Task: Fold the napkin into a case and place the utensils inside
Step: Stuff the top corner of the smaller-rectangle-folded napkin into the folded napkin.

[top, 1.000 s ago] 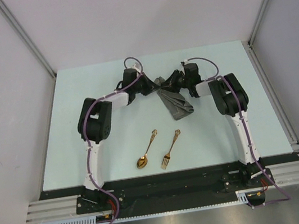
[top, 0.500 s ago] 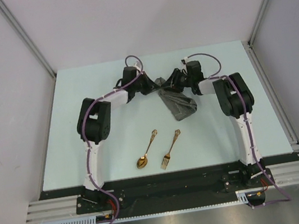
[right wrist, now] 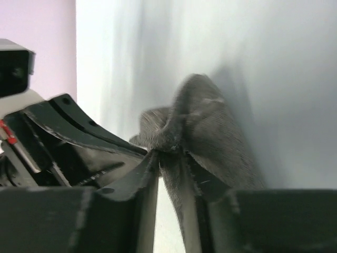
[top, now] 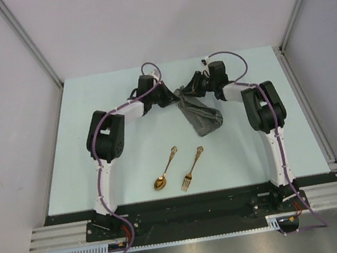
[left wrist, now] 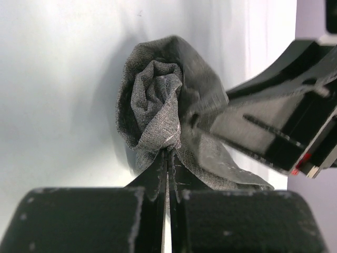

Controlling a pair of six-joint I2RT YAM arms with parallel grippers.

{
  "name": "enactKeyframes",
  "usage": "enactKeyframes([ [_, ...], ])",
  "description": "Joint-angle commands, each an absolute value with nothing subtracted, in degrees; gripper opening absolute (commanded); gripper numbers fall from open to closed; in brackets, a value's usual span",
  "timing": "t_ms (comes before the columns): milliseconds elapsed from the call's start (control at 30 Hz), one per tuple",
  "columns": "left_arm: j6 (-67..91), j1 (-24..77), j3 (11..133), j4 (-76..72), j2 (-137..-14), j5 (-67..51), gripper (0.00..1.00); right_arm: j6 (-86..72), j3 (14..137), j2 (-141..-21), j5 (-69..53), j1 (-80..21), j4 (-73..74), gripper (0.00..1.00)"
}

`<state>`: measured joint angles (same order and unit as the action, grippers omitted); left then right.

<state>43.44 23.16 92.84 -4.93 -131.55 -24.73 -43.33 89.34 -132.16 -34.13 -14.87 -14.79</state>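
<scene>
The napkin (top: 200, 116) is a bunched dark grey cloth at the far middle of the table, hanging crumpled between both grippers. My left gripper (top: 173, 97) is shut on its top edge; in the left wrist view the napkin (left wrist: 158, 100) curls into a roll just beyond my left gripper (left wrist: 168, 153). My right gripper (top: 193, 90) is closing on the same edge close beside it. In the right wrist view a fold of the napkin (right wrist: 205, 121) lies at the slightly open tips of my right gripper (right wrist: 171, 155), with a narrow gap lower down. The gold spoon (top: 164, 171) and fork (top: 192, 168) lie side by side nearer the arm bases.
The pale table (top: 89, 113) is framed by metal rails, with grey walls on three sides. Both forearms crowd the far middle, their fingertips almost touching. The right gripper's black body (left wrist: 274, 132) fills the right of the left wrist view.
My right gripper has shifted a little farther back and up, still at the napkin's top. The hanging cloth has spread slightly to the right. The left arm, spoon and fork have not moved.
</scene>
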Motion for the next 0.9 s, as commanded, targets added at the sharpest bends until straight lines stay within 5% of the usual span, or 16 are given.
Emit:
enactKeyframes([
  [0,42.97,22.85,95.80,-5.53,-128.23,-27.16,0.00,-40.78,94.91,-135.26,-36.47,-15.47,-13.36,0.19],
  [233,45.09,22.33,96.24,-6.86,-128.76,-28.04,0.00,-41.74,94.14,-136.58,-35.95,-16.70,-13.97,0.02],
  [600,45.35,21.62,94.57,-5.98,-128.14,-25.05,0.00,-44.47,83.50,-130.70,-34.45,-16.43,-21.44,0.01],
  [867,45.44,21.97,94.30,-8.35,-128.32,-27.77,0.00,-45.17,87.01,-134.38,-36.74,-18.54,-21.79,0.01],
])
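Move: The napkin's top corner sits right at the right fingertips, about 2 cm to their left and 1 cm lower, with cloth already around the half-open fingers. The folded body of the napkin lies roughly 10 cm back, 4 cm right and 5 cm below. On the table the fork is some 31 cm back and 2 cm left, the spoon about 29 cm back and 10 cm left. From the left hand, shut on the napkin's fold, the corner is about 2 cm ahead and 2 cm right. The right fingers shut on the cloth at the napkin's top corner while the hand goes about 1 cm forward and left. The closed tips then sink about 4 cm from their high point and draw back some 3 cm, down into the folded napkin. The left hand keeps its pinch beside them, easing up, forward and left by about 1 cm. ##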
